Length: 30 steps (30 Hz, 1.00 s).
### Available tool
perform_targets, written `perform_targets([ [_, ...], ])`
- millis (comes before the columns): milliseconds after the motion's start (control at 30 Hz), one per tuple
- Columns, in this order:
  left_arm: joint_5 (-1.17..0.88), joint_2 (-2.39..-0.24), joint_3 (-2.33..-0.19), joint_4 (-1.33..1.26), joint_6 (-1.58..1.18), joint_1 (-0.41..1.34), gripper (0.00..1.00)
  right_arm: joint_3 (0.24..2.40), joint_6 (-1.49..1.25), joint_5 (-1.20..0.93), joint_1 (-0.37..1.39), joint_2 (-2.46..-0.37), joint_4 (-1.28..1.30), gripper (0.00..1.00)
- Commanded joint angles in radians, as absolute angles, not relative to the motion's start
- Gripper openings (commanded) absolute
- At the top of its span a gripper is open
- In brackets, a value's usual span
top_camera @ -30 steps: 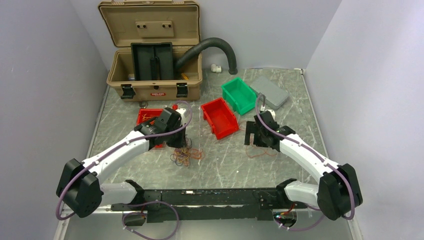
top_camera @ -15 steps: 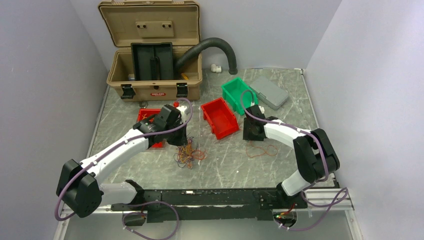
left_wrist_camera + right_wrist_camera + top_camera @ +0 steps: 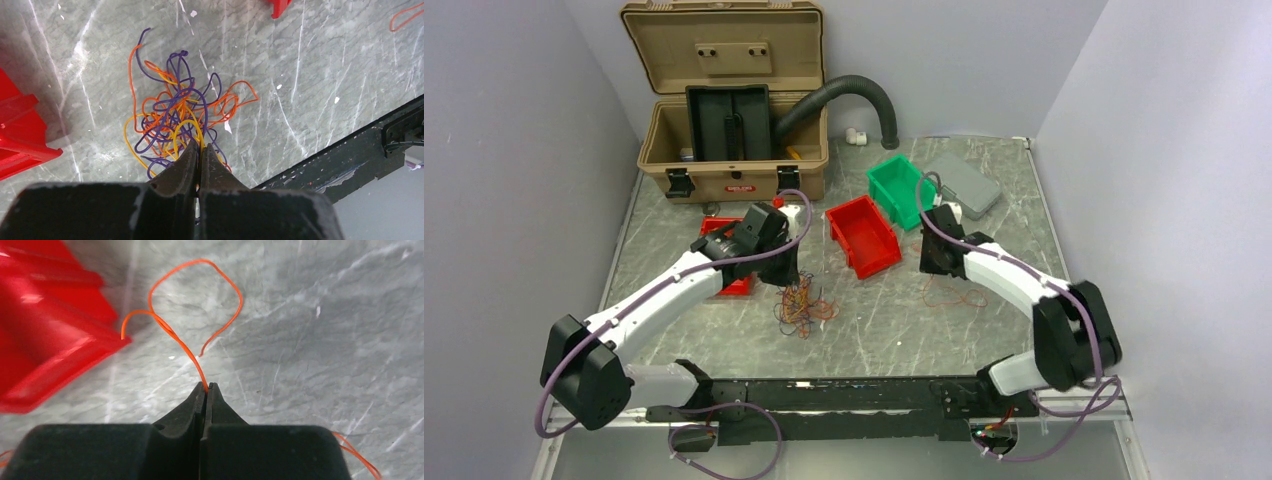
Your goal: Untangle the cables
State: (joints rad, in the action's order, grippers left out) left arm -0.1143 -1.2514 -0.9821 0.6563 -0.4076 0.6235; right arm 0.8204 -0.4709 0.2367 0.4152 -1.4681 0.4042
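The cables [image 3: 799, 308] are a small knot of orange, yellow and purple wires [image 3: 180, 115] on the marble table, left of centre. My left gripper [image 3: 790, 282] stands over the knot, its jaws [image 3: 201, 146] shut on a yellow strand. To the right lies a separate looped orange cable [image 3: 959, 297] [image 3: 175, 340]. My right gripper [image 3: 935, 268] [image 3: 206, 385] is shut, and one run of that loop leads straight into its tips. Another orange strand [image 3: 360, 456] shows beside the right finger body.
A red bin [image 3: 864, 235] sits just left of the right gripper, with a green bin [image 3: 902, 190] and a grey box [image 3: 964, 185] behind. An open tan case [image 3: 729, 150], a black hose [image 3: 844, 90], a second red bin [image 3: 722, 240] and the black front rail [image 3: 824, 400] border the space.
My right gripper went from open to shut and shifted toward the back, nearer the green bin, its arm folding. The left gripper rose slightly with the tangle, still shut.
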Motion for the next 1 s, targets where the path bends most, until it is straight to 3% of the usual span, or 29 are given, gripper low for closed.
perform_targets([
  [0,-0.1,-1.248,-1.035,0.672,-0.381,0.625,0.0,0.917,-0.441,0.196,0.411,-1.301,0.426,0.0],
  [267,-0.091,-1.221,-1.033,0.676,-0.383,0.625,0.0,1.068,-0.408,-0.184,0.412,-1.187,0.254,0.0],
  [600,-0.083,-1.19,-0.995,0.677,-0.401,0.625,0.0,1.215,-0.562,-0.605,0.409,-1.424,-0.064,0.0],
  [833,-0.074,-1.175,-0.98,0.681,-0.411,0.625,0.0,1.161,-0.716,-0.782,0.403,-1.651,-0.397,0.0],
  [967,-0.074,-1.175,-0.98,0.681,-0.414,0.625,0.0,1.135,-0.708,-0.792,0.375,-1.75,-0.46,0.0],
])
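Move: From the right hand, which holds the loose orange cable low over the table, the middle red bin lies about 15 cm left and 10 cm ahead, at roughly hand height. The green bin stands some 24 cm ahead and 6 cm left; the cable tangle lies about 29 cm left and 6 cm back. From the left hand, the middle red bin is roughly 17 cm ahead, 16 cm right and 12 cm down. Lifting the pinched orange cable fast, the right hand climbs about 24 cm, then sweeps left some 20 cm with a little forward, easing down by 4 cm near the end, to come high over the left side of the middle red bin. Its wrist turns about 70 degrees until the fingers point left and nearly level, still shut on the cable. ##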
